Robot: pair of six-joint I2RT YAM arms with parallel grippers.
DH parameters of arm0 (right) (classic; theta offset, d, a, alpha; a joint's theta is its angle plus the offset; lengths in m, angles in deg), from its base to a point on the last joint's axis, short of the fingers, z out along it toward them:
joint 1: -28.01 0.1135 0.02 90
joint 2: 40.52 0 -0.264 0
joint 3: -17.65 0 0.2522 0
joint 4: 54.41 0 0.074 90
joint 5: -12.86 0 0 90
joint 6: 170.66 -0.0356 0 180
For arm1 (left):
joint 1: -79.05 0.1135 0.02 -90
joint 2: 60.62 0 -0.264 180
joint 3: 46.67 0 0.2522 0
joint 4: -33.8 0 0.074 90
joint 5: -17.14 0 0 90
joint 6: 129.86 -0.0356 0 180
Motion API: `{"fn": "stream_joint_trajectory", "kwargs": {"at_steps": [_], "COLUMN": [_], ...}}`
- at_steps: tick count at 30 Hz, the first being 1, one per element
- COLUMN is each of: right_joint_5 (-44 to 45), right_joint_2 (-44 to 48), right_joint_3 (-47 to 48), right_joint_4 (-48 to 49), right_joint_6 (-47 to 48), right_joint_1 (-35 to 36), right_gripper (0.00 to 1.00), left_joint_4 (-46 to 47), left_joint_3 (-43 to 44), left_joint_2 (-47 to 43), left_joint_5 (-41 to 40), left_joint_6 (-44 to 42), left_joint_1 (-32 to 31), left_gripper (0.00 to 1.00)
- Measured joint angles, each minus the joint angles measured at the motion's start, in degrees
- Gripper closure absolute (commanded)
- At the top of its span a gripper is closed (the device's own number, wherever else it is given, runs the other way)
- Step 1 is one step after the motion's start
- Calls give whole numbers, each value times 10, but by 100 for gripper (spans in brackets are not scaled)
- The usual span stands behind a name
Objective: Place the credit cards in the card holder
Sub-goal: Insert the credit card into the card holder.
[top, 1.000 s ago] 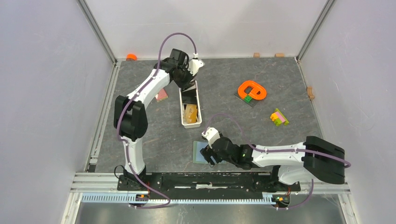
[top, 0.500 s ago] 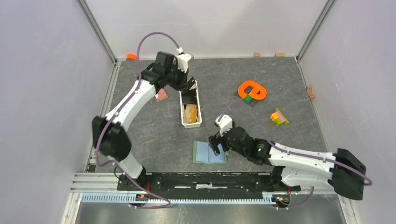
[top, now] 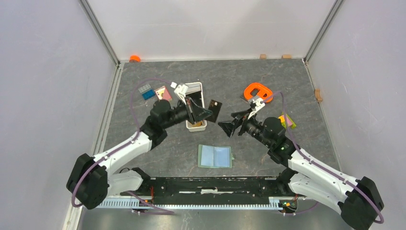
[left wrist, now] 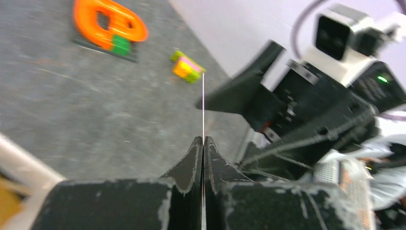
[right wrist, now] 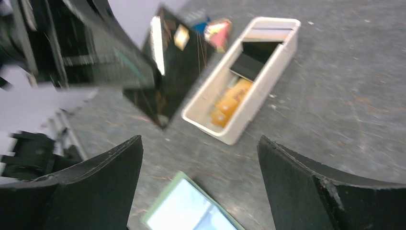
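My left gripper (top: 200, 113) is shut on a black credit card (top: 214, 110) and holds it in the air just right of the white tray. In the left wrist view the black credit card (left wrist: 203, 103) shows edge-on, clamped at my left gripper (left wrist: 203, 142). My right gripper (top: 230, 122) hangs open a short way right of it, facing the card without touching it. From the right wrist the black credit card (right wrist: 167, 72) hangs ahead of my open right gripper (right wrist: 199, 141). The card holder (top: 215, 156) lies open flat, pale blue inside up. More credit cards, one orange (right wrist: 230, 103) and one black (right wrist: 249, 63), lie in the tray.
The long white tray (top: 203, 106) stands left of the held card. An orange ring toy (top: 257, 91) and a yellow-pink-green block (top: 286, 120) sit at the right. Small blue (top: 145, 91) and red (top: 163, 92) pieces lie at the back left.
My left gripper lifted the black card out of the tray's far end and carried it nearer and to the right. My right gripper rose off the card holder and turned toward the card.
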Motion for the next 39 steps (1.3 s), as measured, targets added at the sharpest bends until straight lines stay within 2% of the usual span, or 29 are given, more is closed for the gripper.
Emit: {"fn": "stream_joint_trajectory", "kwargs": {"at_steps": [4,9,13,19,24,32,33,37,39], "right_joint_5": [-54,-83,-96,-108,-123,-144,-145,-147,-141], "right_joint_2": [10,25,36,41,31,11,11,16,26], "right_joint_3": [-27,-37,-47,-70,-70,-71,-71,-71,-71], "right_joint_4": [85,139,178,224,254,283,283,274,248], "right_joint_6": [-51,-79,-99,-123,-139,-161,-162,-163,-153], "right_joint_1": [-13,-14,-14,-14,-15,-18,-18,-18,-17], "right_gripper": [16,38,42,58,65,97,100,100,100], "left_joint_4": [127,221,271,303,314,326,327,317,286], "left_joint_3": [-72,-98,-118,-136,-139,-152,-153,-154,-154], "left_joint_2": [-19,-27,-36,-38,-38,-38,-38,-38,-42], "left_joint_5": [-21,-49,-72,-87,-89,-90,-90,-89,-89], "left_joint_6": [78,124,143,157,163,172,173,171,165], "left_joint_1": [-67,-110,-120,-122,-125,-127,-127,-127,-128], "left_gripper": [98,98,98,98,98,97,92,43,29]}}
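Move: The black credit card, still pinched by the left hand, has its middle just off those fingertips, 2 cm to their right and 1 cm ahead; the open right hand that will take it waits about 8 cm right, 3 cm back and 4 cm below. From the right hand, the card lies some 4 cm ahead, 6 cm left and 4 cm above; the open card holder is 8 cm back, 4 cm left and 19 cm below, the white tray 17 cm ahead, 14 cm left and 17 cm below. The credit card goes from hand to hand in the air: the left hand draws it back about 7 cm, slightly right and up, while the right rises some 6 cm and comes back 4 cm to its free part. Both tip their fingers up about 20 degrees. The right closes from wide open and pinches the card; only then do the left fingers open halfway, letting go as that hand starts to sink. ##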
